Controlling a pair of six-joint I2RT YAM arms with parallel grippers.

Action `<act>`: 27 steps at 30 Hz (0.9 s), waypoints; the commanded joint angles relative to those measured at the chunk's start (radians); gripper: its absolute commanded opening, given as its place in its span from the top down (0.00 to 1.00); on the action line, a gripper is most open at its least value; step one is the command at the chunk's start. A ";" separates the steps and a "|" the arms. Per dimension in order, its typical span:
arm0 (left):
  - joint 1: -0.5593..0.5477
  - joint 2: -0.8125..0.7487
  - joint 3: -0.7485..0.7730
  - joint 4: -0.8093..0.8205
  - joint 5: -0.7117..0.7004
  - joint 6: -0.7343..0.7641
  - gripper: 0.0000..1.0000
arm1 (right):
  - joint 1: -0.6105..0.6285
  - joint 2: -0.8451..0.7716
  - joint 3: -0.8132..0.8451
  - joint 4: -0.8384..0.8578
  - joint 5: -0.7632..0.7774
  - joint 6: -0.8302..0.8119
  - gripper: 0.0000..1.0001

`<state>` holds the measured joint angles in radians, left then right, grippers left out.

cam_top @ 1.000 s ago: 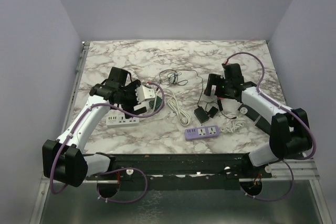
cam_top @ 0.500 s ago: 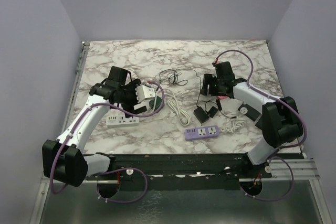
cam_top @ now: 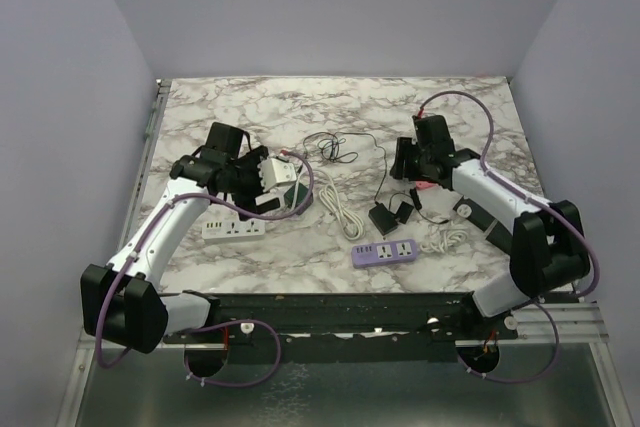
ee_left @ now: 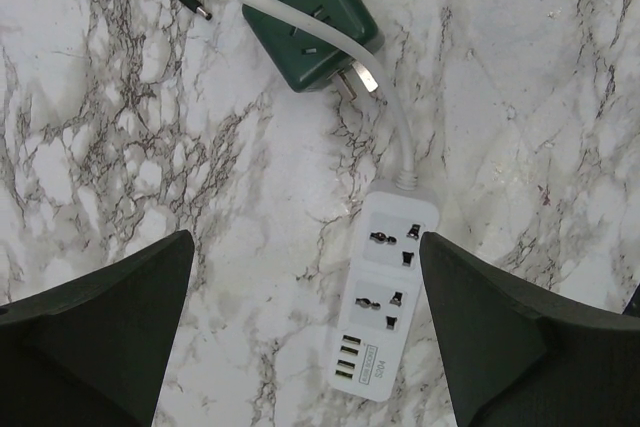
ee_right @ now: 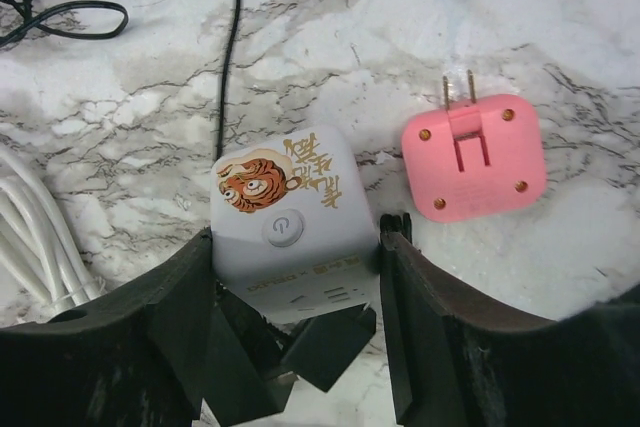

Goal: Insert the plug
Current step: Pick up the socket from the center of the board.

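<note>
A white cube plug (ee_right: 288, 217) with a tiger picture and a round power button sits on the marble between my right gripper's (ee_right: 296, 267) fingers. Both fingers press against its sides. A pink plug adapter (ee_right: 473, 155) lies just right of it, prongs pointing away. In the top view my right gripper (cam_top: 411, 163) is at the table's right-centre. My left gripper (ee_left: 306, 243) hangs open above a white power strip (ee_left: 390, 307) with two sockets and USB ports. The strip (cam_top: 233, 230) lies near the left arm.
A green cube socket (ee_left: 315, 17) with metal prongs lies beyond the white strip, its white cable across it. A purple power strip (cam_top: 386, 252), black adapters (cam_top: 385, 217), a coiled white cable (cam_top: 340, 209) and thin black cables (cam_top: 330, 145) lie mid-table.
My right gripper shifted slightly over the table and its jaws narrowed onto the white cube plug. The left arm has moved slightly.
</note>
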<state>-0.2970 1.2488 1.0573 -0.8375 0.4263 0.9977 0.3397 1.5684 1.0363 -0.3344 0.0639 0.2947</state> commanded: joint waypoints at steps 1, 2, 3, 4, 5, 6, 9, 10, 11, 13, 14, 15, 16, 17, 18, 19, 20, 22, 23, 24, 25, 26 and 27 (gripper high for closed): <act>-0.005 0.018 0.058 0.000 0.031 -0.039 0.04 | 0.007 -0.145 -0.031 -0.039 0.095 0.025 0.68; -0.004 0.023 0.067 0.000 0.040 -0.054 0.04 | 0.007 -0.169 -0.041 -0.036 0.101 0.026 0.68; -0.004 0.029 0.076 -0.001 0.052 -0.073 0.04 | 0.007 -0.185 -0.047 -0.036 0.104 0.024 0.68; -0.004 0.034 0.084 0.001 0.065 -0.096 0.04 | 0.007 -0.199 -0.045 -0.045 0.108 0.025 0.68; -0.004 0.039 0.094 0.003 0.081 -0.122 0.04 | 0.006 -0.212 -0.041 -0.062 0.113 0.033 0.68; -0.004 0.044 0.103 0.012 0.099 -0.172 0.04 | 0.007 -0.227 -0.042 -0.073 0.112 0.035 0.68; -0.004 0.045 0.127 0.046 0.147 -0.266 0.03 | 0.007 -0.293 -0.060 -0.085 0.084 0.029 0.68; -0.005 0.043 0.133 0.056 0.164 -0.290 0.02 | 0.007 -0.315 -0.061 -0.092 0.055 0.028 0.69; -0.005 0.040 0.140 0.065 0.182 -0.314 0.01 | 0.007 -0.342 -0.067 -0.085 0.024 0.025 0.70; -0.006 0.033 0.160 0.078 0.225 -0.345 0.01 | 0.007 -0.406 -0.093 -0.041 -0.083 0.013 0.72; -0.006 0.028 0.165 0.082 0.246 -0.354 0.01 | 0.007 -0.438 -0.106 -0.011 -0.141 0.003 0.72; -0.007 0.023 0.168 0.085 0.269 -0.356 0.01 | 0.009 -0.468 -0.122 0.023 -0.200 -0.004 0.72; -0.009 0.017 0.169 0.086 0.286 -0.357 0.01 | 0.011 -0.492 -0.132 0.054 -0.263 -0.011 0.73; -0.014 0.012 0.170 0.085 0.303 -0.357 0.01 | 0.015 -0.514 -0.143 0.084 -0.324 -0.019 0.73; -0.018 0.006 0.170 0.086 0.313 -0.355 0.01 | 0.019 -0.533 -0.155 0.123 -0.385 -0.025 0.73; -0.023 0.000 0.170 0.085 0.322 -0.354 0.01 | 0.025 -0.551 -0.173 0.156 -0.437 -0.029 0.73; -0.028 -0.005 0.170 0.086 0.326 -0.351 0.01 | 0.033 -0.563 -0.182 0.189 -0.482 -0.033 0.74; -0.042 -0.015 0.168 0.086 0.328 -0.347 0.01 | 0.052 -0.573 -0.185 0.230 -0.544 -0.031 0.77; -0.049 -0.019 0.168 0.086 0.328 -0.347 0.01 | 0.063 -0.570 -0.181 0.243 -0.570 -0.030 0.78; -0.056 -0.024 0.168 0.086 0.328 -0.349 0.01 | 0.074 -0.567 -0.179 0.256 -0.599 -0.027 0.79; -0.061 -0.028 0.168 0.086 0.330 -0.352 0.01 | 0.084 -0.565 -0.176 0.274 -0.630 -0.025 0.80; -0.067 -0.032 0.168 0.086 0.331 -0.354 0.01 | 0.094 -0.564 -0.177 0.294 -0.659 -0.018 0.80; -0.074 -0.037 0.168 0.086 0.333 -0.357 0.01 | 0.099 -0.563 -0.175 0.311 -0.684 -0.014 0.81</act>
<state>-0.3462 1.2472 1.2045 -0.7593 0.6998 0.6628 0.4099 1.0088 0.8608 -0.1646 -0.4198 0.2794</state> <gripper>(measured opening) 0.988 0.595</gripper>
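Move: The white socket is already pinched in the right hand, only just clear of the marble. The open left hand is its goal, about 31 cm to the left, 10 cm nearer the base and 6 cm higher. From the right hand the purple strip is some 20 cm back and 6 cm left, the black adapter 9 cm back and 6 cm left. From the left hand the socket is about 31 cm right, 10 cm ahead and 6 cm below; the green plug is 6 cm ahead and 5 cm right. Keeping its pinch on the white socket, the right hand climbs about 16 cm, nearly straight up at first, then also draws back and sweeps left towards the left hand while its wrist swings the fingers up and round to the left by some 40 degrees. The left hand, empty and wide open, comes to meet it, first edging forward, then rising and going right about 7 cm each and easing back, with its fingers tipping up to point more to the right at the socket. ##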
